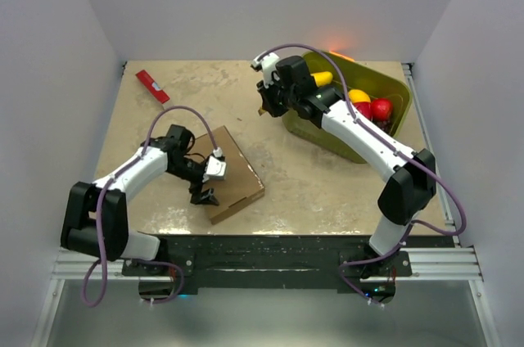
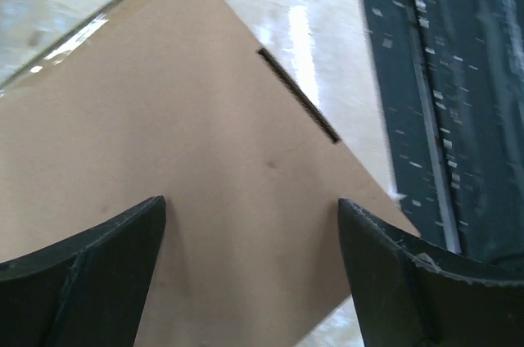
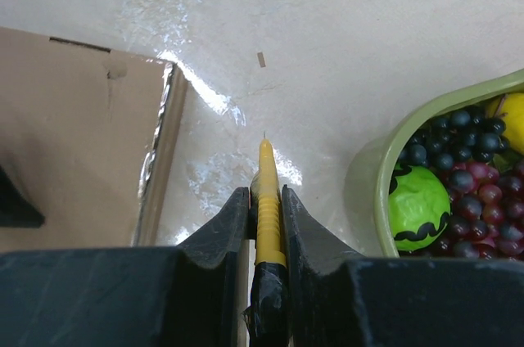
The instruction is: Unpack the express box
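The express box (image 1: 229, 168) lies flat and closed on the table's left half, plain brown cardboard. My left gripper (image 1: 205, 196) hovers over its near corner, open, with nothing between the fingers. In the left wrist view the box lid (image 2: 196, 118) fills the frame, with a narrow slot (image 2: 299, 106) near its edge and my left gripper (image 2: 251, 201) spread wide above it. My right gripper (image 1: 264, 107) is at the table's back middle, shut on a yellow pointed tool (image 3: 266, 168). That tool sticks out past my right gripper (image 3: 265, 193), its tip above bare table beside the box (image 3: 74, 142).
An olive-green tub (image 1: 385, 85) with fruit stands at the back right, and its rim (image 3: 383, 175) shows beside the right fingers, with a green ball (image 3: 417, 206) and grapes inside. A small red object (image 1: 153, 87) lies at the back left. Shiny tape (image 3: 157, 155) runs along the box edge.
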Controlling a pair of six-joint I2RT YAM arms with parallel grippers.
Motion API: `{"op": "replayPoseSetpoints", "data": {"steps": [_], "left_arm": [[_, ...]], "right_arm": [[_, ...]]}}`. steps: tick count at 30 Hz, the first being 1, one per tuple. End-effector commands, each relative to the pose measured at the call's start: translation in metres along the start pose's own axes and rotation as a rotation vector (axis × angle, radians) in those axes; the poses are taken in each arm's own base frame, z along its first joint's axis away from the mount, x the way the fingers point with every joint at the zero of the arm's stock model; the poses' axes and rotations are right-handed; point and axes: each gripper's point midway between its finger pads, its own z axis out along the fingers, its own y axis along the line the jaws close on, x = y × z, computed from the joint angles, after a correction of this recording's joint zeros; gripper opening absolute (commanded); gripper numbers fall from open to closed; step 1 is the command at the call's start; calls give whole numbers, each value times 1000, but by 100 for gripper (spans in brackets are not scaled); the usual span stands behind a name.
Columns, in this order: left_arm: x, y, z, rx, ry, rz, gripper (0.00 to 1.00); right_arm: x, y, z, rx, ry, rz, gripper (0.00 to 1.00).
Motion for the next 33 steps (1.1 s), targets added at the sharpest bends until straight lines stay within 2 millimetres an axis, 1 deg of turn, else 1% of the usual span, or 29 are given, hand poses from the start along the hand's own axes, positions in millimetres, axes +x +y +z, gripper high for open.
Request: {"op": "replayPoseSetpoints", "data": {"steps": [1, 3, 4, 5, 6, 7, 8, 9, 11, 12, 13, 14, 15, 16, 17, 18, 19, 20, 21, 22, 23, 25, 26, 27, 28, 29, 30, 31, 33], "left_arm": [[-5, 34, 3, -82, -13, -109, 89], [-12, 34, -1, -96, -29, -83, 88], [-16, 35, -3, -110, -37, -76, 88], [-26, 38, -11, -141, -48, -50, 88], [-39, 46, -19, -174, -65, -33, 88], [-49, 53, -26, -210, -77, -25, 89], [-62, 61, -36, -261, -94, -9, 89], [-80, 80, -51, -344, -136, -45, 90], [-90, 105, -71, -466, -181, -128, 93], [-96, 123, -89, -544, -242, -215, 94], [-92, 133, -97, -580, -257, -280, 94], [-86, 147, -102, -606, -277, -343, 94], [-74, 153, -110, -629, -302, -475, 93], [-66, 160, -114, -648, -297, -530, 92], [-53, 165, -110, -643, -285, -592, 91], [-47, 170, -114, -660, -283, -624, 91], [-39, 175, -115, -685, -272, -647, 91], [-32, 179, -114, -702, -280, -658, 92], [-27, 182, -115, -713, -287, -682, 92], [-20, 185, -115, -741, -273, -698, 93], [-12, 187, -112, -751, -268, -707, 93], [-2, 188, -106, -755, -257, -733, 93], [8, 190, -101, -759, -249, -772, 93], [19, 193, -106, -784, -266, -856, 93], [25, 194, -106, -786, -281, -900, 93], [33, 196, -101, -781, -289, -930, 92], [38, 196, -99, -782, -289, -943, 91], [43, 197, -97, -788, -296, -979, 91], [54, 197, -91, -784, -304, -1033, 91]], "right_arm": [[-19, 3, -10, -21, -58, -33, 0], [-21, 5, -5, -41, -63, -47, 0], [-28, 6, -5, -45, -77, -54, 0], [-30, 4, -4, -44, -82, -67, 0], [-31, 5, 1, -52, -82, -68, 0], [-38, 5, 1, -63, -98, -68, 0], [-41, 3, 2, -69, -104, -64, 0], [-42, 0, 7, -56, -104, -56, 0], [-56, -11, 8, 8, -146, -37, 0], [-63, -24, 4, 96, -170, -27, 0], [-61, -24, 6, 131, -182, -21, 0], [-77, -30, 3, 180, -257, -10, 0], [-81, -33, 1, 209, -284, -3, 0], [-82, -32, 0, 234, -302, 5, 0], [-86, -30, -1, 221, -315, 14, 0], [-86, -25, 1, 195, -309, 11, 0], [-87, -15, 7, 139, -301, 2, 0], [-78, -10, 11, 107, -258, 0, 0], [-73, -2, 15, 75, -234, -7, 0], [-78, 2, 14, 60, -232, -6, 0], [-68, 9, 19, 33, -193, 11, 0], [-65, 22, 19, -20, -183, 4, 0], [-65, 27, 16, -28, -183, -2, 0], [-61, 32, 17, -36, -176, -9, 0], [-60, 44, 16, -55, -175, -19, 0], [-58, 49, 15, -57, -176, -31, 0], [-47, 49, 20, -33, -154, -34, 0], [-46, 55, 22, -28, -160, -41, 0], [-42, 59, 29, -31, -145, -23, 0]]}}
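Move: The left hand, open and pointing right and down, is just above the near-left part of the express box; the box's middle lies about 7 cm ahead, level sideways, some 4 cm below. The green fruit basket stands about 26 cm ahead and 40 cm to this hand's right, the red packet 38 cm ahead and 25 cm left. From the right hand, holding the yellow cutter, the box's middle is about 14 cm left, 4 cm back and 19 cm below; the basket is 26 cm right and 14 cm ahead. Leaving the box's near end, the left hand creeps forward, then arcs up and over the box's left part and comes down with its open fingers astride the far short edge: about 20 cm forward, 7 cm left, turning some 65 degrees counter-clockwise. Whether they touch there can't be seen. The right hand keeps gripping the cutter, dips forward and up, then swings back and left, ending nearer the box. ##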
